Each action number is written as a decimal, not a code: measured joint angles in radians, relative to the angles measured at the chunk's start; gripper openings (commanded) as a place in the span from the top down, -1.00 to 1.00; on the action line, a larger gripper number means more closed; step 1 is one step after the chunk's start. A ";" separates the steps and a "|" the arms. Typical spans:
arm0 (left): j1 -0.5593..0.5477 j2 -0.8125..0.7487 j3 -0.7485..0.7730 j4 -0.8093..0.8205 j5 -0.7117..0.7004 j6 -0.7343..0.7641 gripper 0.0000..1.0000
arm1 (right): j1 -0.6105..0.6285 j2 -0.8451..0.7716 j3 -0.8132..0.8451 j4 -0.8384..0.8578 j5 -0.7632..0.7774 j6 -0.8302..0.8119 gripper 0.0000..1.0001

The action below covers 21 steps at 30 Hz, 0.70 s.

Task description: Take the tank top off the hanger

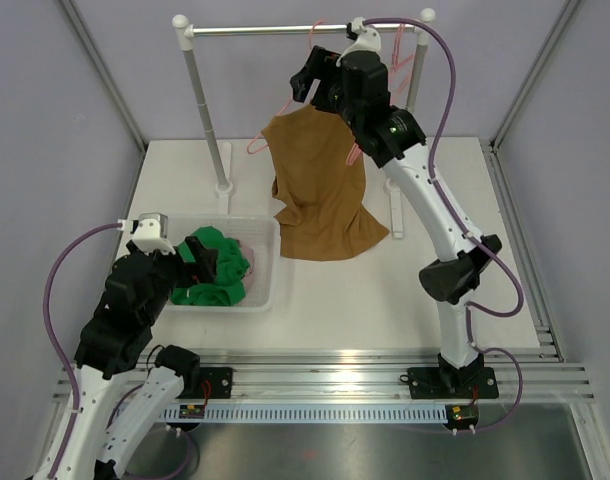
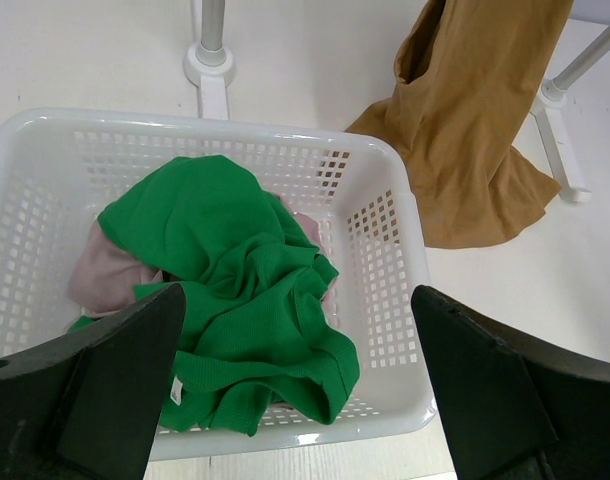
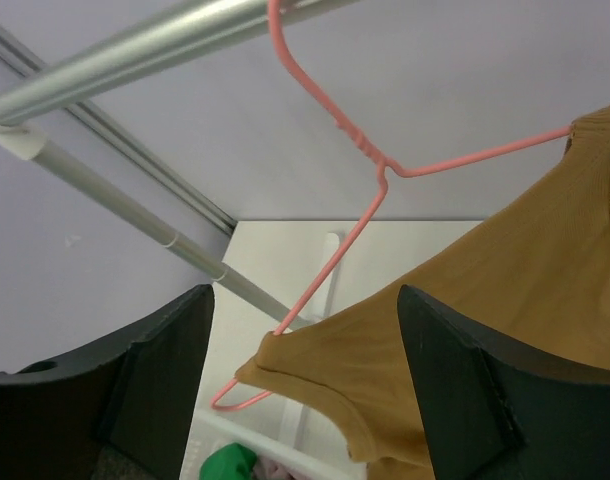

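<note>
A mustard-brown tank top [image 1: 320, 190] hangs on a pink wire hanger [image 1: 257, 147] hooked over the silver rail [image 1: 255, 30]. Its hem trails on the table. My right gripper [image 1: 307, 80] is open, high beside the rail, just above the top's left shoulder. In the right wrist view the hanger [image 3: 330, 265] and the shoulder strap [image 3: 315, 355] lie between my open fingers [image 3: 155, 385], untouched. My left gripper [image 1: 207, 260] is open and empty over the white basket [image 1: 268, 285]. The tank top also shows in the left wrist view [image 2: 475, 130].
The basket [image 2: 395, 260] holds a green garment [image 2: 235, 290] and a pale pink one [image 2: 100, 275]. The rack's uprights [image 1: 207, 115] and feet [image 2: 207, 65] stand on the white table. More pink hangers [image 1: 403, 50] hang at the rail's right end.
</note>
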 measured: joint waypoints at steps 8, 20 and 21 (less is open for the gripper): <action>0.002 0.000 0.000 0.006 0.040 0.004 -0.98 | 0.000 0.196 0.129 -0.015 0.056 -0.068 -0.45; 0.002 0.000 -0.015 0.014 0.084 0.013 -0.98 | 0.000 0.259 0.078 0.035 0.140 -0.153 0.33; 0.002 0.000 -0.015 0.015 0.085 0.013 -0.98 | 0.000 0.259 0.078 0.035 0.140 -0.156 0.35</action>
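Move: The pink hanger's left arm, with the brown tank top's shoulder on it, is about 8 cm ahead of the right hand, 1 cm to its left and some 12 cm below. The hanging rod's middle is roughly 10 cm ahead, neither left nor right, and 8 cm above; the empty hangers are some 17 cm right, 8 cm ahead and 8 cm lower. From the left hand, the hanger's arm is about 35 cm ahead, 22 cm right and 8 cm higher. Right hand sinks about 11 cm and reaches 7 cm forward, partly closing its fingers around the hanger's left arm. ##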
